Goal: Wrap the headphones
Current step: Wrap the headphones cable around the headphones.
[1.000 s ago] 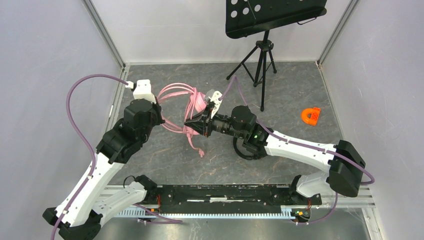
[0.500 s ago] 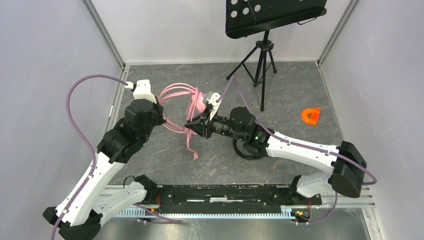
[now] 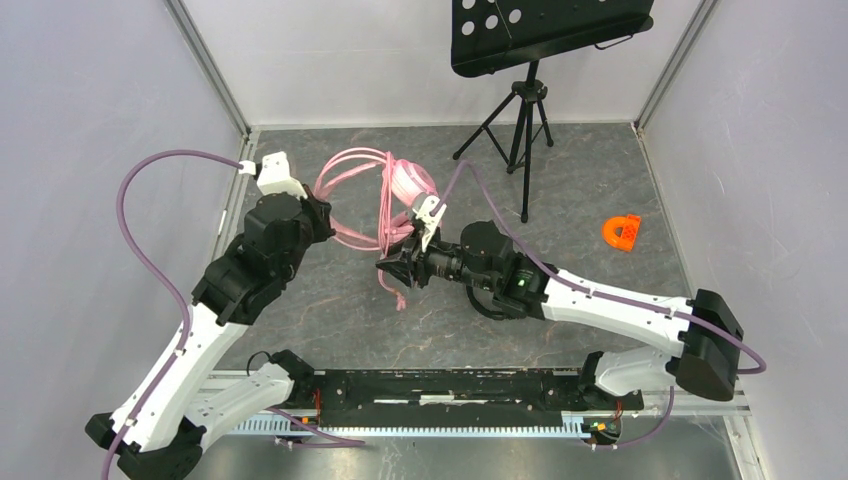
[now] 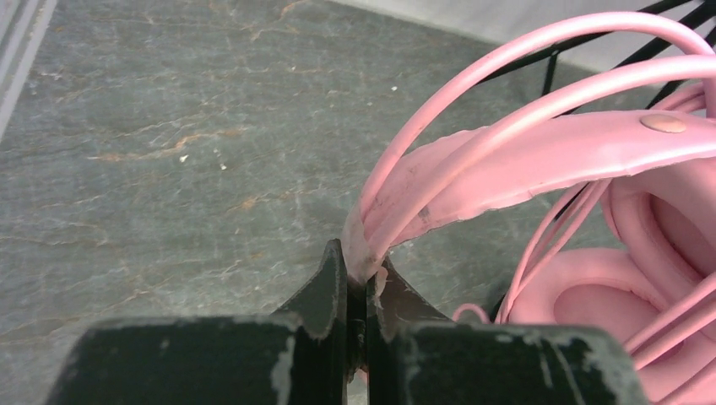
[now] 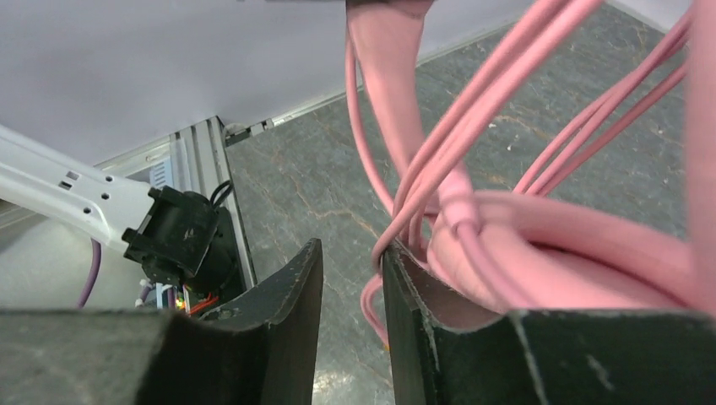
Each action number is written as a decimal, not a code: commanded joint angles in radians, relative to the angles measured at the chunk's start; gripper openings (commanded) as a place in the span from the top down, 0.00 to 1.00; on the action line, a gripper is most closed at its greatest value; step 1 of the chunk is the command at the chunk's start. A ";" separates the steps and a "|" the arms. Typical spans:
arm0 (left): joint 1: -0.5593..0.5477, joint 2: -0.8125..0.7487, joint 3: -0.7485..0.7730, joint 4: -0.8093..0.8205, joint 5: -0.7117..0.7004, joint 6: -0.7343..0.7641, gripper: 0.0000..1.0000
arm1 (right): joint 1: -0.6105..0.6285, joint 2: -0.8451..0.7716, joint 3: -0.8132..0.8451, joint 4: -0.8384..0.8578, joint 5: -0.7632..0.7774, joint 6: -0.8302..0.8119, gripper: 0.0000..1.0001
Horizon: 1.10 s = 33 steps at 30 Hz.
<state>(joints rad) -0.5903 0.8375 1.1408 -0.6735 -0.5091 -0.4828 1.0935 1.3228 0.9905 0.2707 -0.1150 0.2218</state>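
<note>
The pink headphones hang above the floor with their long pink cable looped around them. My left gripper is shut on the pink headband, pinching it right at the fingertips. My right gripper sits just below the ear cups. In the right wrist view its jaws stand apart with floor showing between them, and cable strands brush the inner edge of the right finger. The cable's loose end dangles down. A black curved band, mostly hidden, shows under the right forearm.
A black music stand on a tripod stands at the back, right of the headphones. A small orange plastic piece lies on the floor at the right. White walls close in the left, back and right sides.
The right gripper has opened partway. The left gripper has swung the headphones up and farther back.
</note>
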 commanded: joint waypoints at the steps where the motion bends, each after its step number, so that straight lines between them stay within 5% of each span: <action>1: 0.001 -0.016 0.085 0.208 0.038 -0.151 0.98 | 0.011 -0.068 -0.016 -0.042 0.060 -0.019 0.62; 9: 0.000 -0.012 0.091 0.221 0.038 -0.172 0.98 | 0.017 -0.168 -0.102 0.009 0.056 -0.028 0.60; 18: 0.000 -0.008 0.115 0.229 0.084 -0.180 0.98 | 0.026 -0.261 -0.469 0.568 0.066 -0.212 0.50; 33: 0.001 0.005 0.128 0.236 0.133 -0.207 0.98 | 0.049 0.081 -0.436 0.952 0.071 -0.402 0.40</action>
<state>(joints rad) -0.5903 0.8536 1.1999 -0.5934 -0.3996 -0.5800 1.1305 1.3426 0.4915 1.0573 -0.0601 -0.1223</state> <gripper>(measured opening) 0.073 0.597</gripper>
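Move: Below and slightly behind the right hand, the loose plug end of the pink cable hangs some 10 cm lower, about 4 cm back and 3 cm to the right. The wound cable strands stand about 6 cm ahead of that hand, level with it; the ear cups lie roughly 8 cm ahead and 2 cm right. From the left hand, holding the headband, the plug end is about 14 cm right, 9 cm back and 12 cm lower. Backing out to the right about 6 cm from the wound cable, the right hand sinks some 5 cm overall, then swings back left about 3 cm towards the hanging plug end, rolling roughly 25 degrees so its forward side rises, its fingers opening wider. The left hand keeps its grip on the headband, lifts it about 4 cm and carries it 3 cm right, rolling its left side down about 10 degrees. ##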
